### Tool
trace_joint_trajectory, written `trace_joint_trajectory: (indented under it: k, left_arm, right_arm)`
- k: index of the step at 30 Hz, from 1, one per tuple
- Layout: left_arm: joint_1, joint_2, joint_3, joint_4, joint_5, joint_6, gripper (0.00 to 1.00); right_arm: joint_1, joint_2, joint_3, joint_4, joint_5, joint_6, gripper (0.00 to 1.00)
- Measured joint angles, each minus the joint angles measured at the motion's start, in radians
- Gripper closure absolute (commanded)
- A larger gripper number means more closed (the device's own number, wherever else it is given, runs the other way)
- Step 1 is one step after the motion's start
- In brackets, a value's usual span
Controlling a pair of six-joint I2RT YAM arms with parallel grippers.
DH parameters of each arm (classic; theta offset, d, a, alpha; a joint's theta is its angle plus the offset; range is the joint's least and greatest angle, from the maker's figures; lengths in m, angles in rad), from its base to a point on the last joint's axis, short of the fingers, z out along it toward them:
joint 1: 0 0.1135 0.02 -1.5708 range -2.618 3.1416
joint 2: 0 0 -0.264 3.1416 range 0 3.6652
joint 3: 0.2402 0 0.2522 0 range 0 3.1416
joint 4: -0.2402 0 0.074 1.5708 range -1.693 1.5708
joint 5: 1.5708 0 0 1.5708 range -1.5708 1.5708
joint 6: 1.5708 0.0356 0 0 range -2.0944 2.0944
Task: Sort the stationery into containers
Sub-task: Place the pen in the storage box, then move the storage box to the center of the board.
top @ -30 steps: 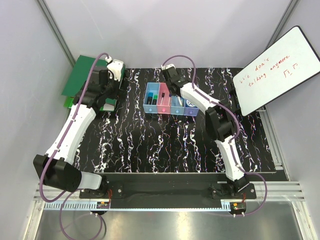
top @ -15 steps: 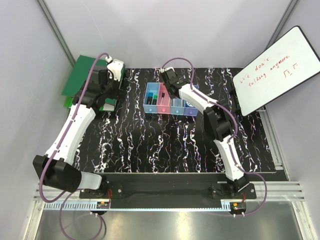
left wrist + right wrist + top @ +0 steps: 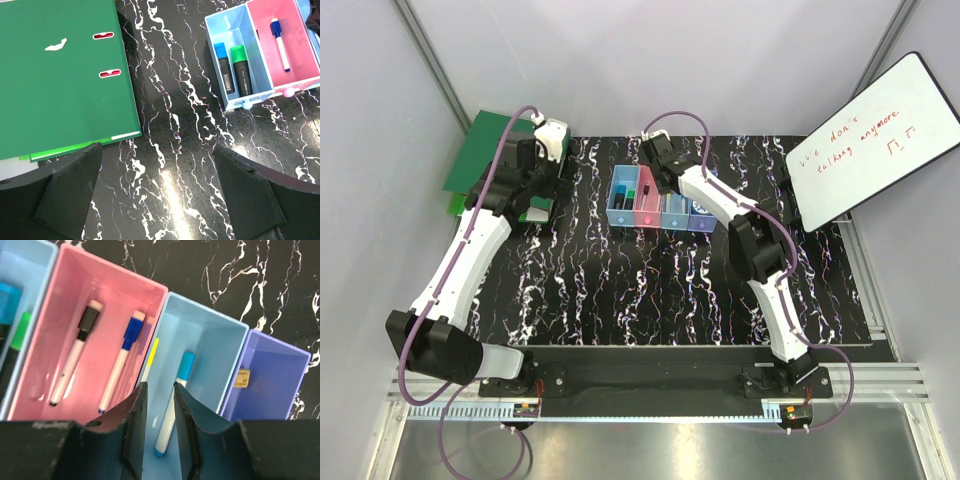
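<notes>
The containers [image 3: 645,208] are joined bins in a row at the mat's far middle. My right gripper [image 3: 160,387] hangs over the middle light blue bin [image 3: 215,345], open by a narrow gap with nothing between its fingers. Below it lie a pen with a light blue cap [image 3: 184,367] and a yellow-tipped pen [image 3: 151,357]. The pink bin [image 3: 55,315] holds a black-capped marker [image 3: 75,360] and a blue-capped marker [image 3: 122,362]. A blue highlighter [image 3: 222,65] and a green highlighter [image 3: 241,70] lie in the left bin. My left gripper [image 3: 157,150] is wide open over bare mat.
A large green ring binder [image 3: 60,75] lies at the mat's far left, right by my left gripper [image 3: 538,185]. A whiteboard with red writing [image 3: 875,140] leans at the far right. The violet bin [image 3: 270,385] shows a small label [image 3: 243,378].
My right gripper has shifted slightly left over the bins and its jaws have parted from shut. The left arm has not moved.
</notes>
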State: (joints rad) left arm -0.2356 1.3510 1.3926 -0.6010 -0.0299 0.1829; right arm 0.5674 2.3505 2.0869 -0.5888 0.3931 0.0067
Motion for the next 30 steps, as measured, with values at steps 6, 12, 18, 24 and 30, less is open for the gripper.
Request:
trace_joint_trajectory:
  k: [6,12,18,24,30]
  left_arm:
    - [0.0,0.0,0.0,0.0,0.001,0.0,0.01]
    - [0.0,0.0,0.0,0.0,0.002,0.0,0.01]
    - [0.0,0.0,0.0,0.0,0.002,0.001,0.01]
    - [0.0,0.0,0.0,0.0,0.002,0.005,0.01]
    - [0.0,0.0,0.0,0.0,0.002,0.004,0.01]
  right_arm:
    - [0.008,-0.056,-0.007,-0.045,-0.066,0.056,0.63]
    - [0.037,-0.107,-0.017,-0.063,-0.123,0.104,0.63]
    - [0.061,-0.132,-0.084,-0.072,-0.152,0.14,0.62]
    - [0.064,-0.133,-0.148,-0.097,-0.148,0.157,0.62]
    - [0.064,-0.144,-0.164,-0.095,-0.148,0.166,0.62]
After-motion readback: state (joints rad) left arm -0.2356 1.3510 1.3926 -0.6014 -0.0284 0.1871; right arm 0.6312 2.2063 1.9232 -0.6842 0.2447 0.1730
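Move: Just under the open right fingers, in the light-blue compartment, lies the released blue-capped pen, about 1 cm ahead, 1 cm right and 4 cm down. The yellow pen lies along the pink/light-blue divider, about 1 cm ahead, 3 cm left and 4 cm below; the divider's near end is some 9 cm back, 2 cm left and 2 cm down. The navy-capped pen is roughly 5 cm ahead, 6 cm left. From the left hand, the yellow pen is about 14 cm ahead, 25 cm right and 22 cm down. Rising about 4 cm off the blue-capped pen, the right hand arcs back and left, then sinks to its starting height and eases to a stop at the near end of the pink/light-blue divider, by the yellow pen's near end, about 7 cm back and 3 cm left overall. The fingers stay part open and tip some 10 degrees more downward; contact can't be made out. ##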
